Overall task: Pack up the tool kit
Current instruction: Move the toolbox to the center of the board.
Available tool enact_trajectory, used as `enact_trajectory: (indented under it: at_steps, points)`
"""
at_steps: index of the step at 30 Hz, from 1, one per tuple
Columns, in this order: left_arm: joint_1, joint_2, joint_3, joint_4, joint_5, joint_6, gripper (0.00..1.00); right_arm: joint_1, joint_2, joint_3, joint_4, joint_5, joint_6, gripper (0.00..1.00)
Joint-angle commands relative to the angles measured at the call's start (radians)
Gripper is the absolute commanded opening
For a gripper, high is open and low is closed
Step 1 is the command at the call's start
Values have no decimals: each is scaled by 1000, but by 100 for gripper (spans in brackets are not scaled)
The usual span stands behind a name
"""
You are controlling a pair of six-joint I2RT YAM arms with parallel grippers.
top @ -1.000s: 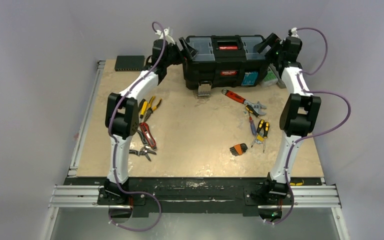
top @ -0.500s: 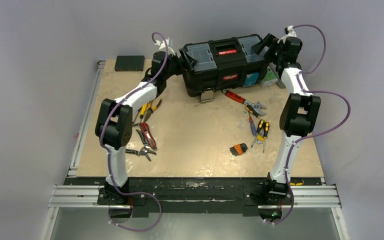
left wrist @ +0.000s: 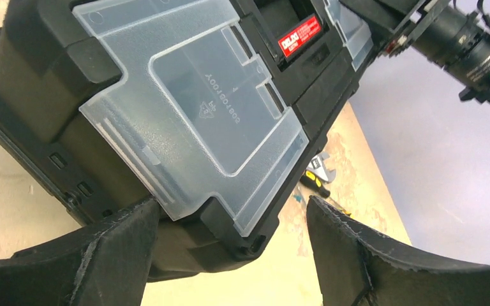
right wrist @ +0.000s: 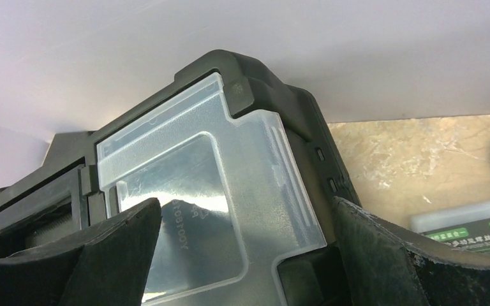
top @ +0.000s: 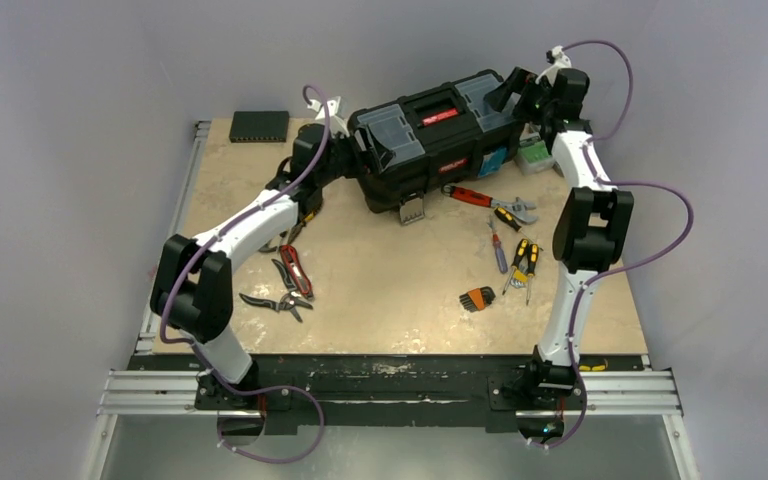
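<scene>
The black toolbox [top: 428,135] stands at the back of the table, turned so its right end points away. It has two clear lid compartments and a red label [top: 437,113] on the handle. My left gripper [top: 364,141] is open, its jaws straddling the box's left front corner [left wrist: 255,239]; the left finger [left wrist: 111,252] touches the clear lid's edge. My right gripper [top: 512,90] is open, its jaws either side of the box's right end [right wrist: 249,185]. Hand tools lie loose: red wrench [top: 470,196], yellow-black pliers [top: 523,262], hex keys [top: 477,298], red-handled pliers [top: 295,270].
A thin black device [top: 259,125] lies at the back left corner. A clear green-labelled case [top: 535,155] sits beside the box's right end, also in the right wrist view [right wrist: 469,223]. A metal latch [top: 412,209] hangs at the box's front. Snips [top: 275,302] lie left.
The toolbox has turned counterclockwise, its left end coming nearer and leftward, its right end going back. Both grippers stayed at its ends; the left elbow swung out left.
</scene>
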Motion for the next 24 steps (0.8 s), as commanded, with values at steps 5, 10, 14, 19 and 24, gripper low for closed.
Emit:
enact_trajectory:
  at_steps: [5,10,14,19,24]
  points:
    - [-110,-115,-100,143,171,-16,80,247,-27,54,-200,-348,-27,99]
    - [-120,-200,-156,109,158,8,80,290,-40,41,-230,-352,-57,99]
    - [-122,-281,-173,41,147,43,80,317,-46,47,-258,-358,-84,99]
    - [-129,-347,-203,-4,154,48,80,339,-46,39,-266,-381,-103,99]
    - [-152,-398,-248,-27,161,50,80,365,-47,42,-305,-399,-141,99]
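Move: The toolbox already stands turned, its right end farther out; its middle lies about 9 cm ahead, 17 cm right and 9 cm below the left hand, and about 6 cm back, 17 cm left and 9 cm below the right hand. From the right hand, the adjustable wrench lies some 20 cm back, straight under that line, and the green-labelled case about 9 cm back and 13 cm right. Yellow pliers lie roughly 11 cm back and 21 cm left of the left hand. With its open fingers still astride the box's near left corner, the left hand draws back about 12 cm towards the base, drifting slightly left and sinking a little as the wrist tips some 10 degrees, its outer finger staying against the left end to drag that corner back. At the same time the right hand, also open and astride the right end, pushes left about 10 cm, easing back a little and turning some 15 degrees counter-clockwise, with one finger kept outside the end face and the other over the clear lid. ##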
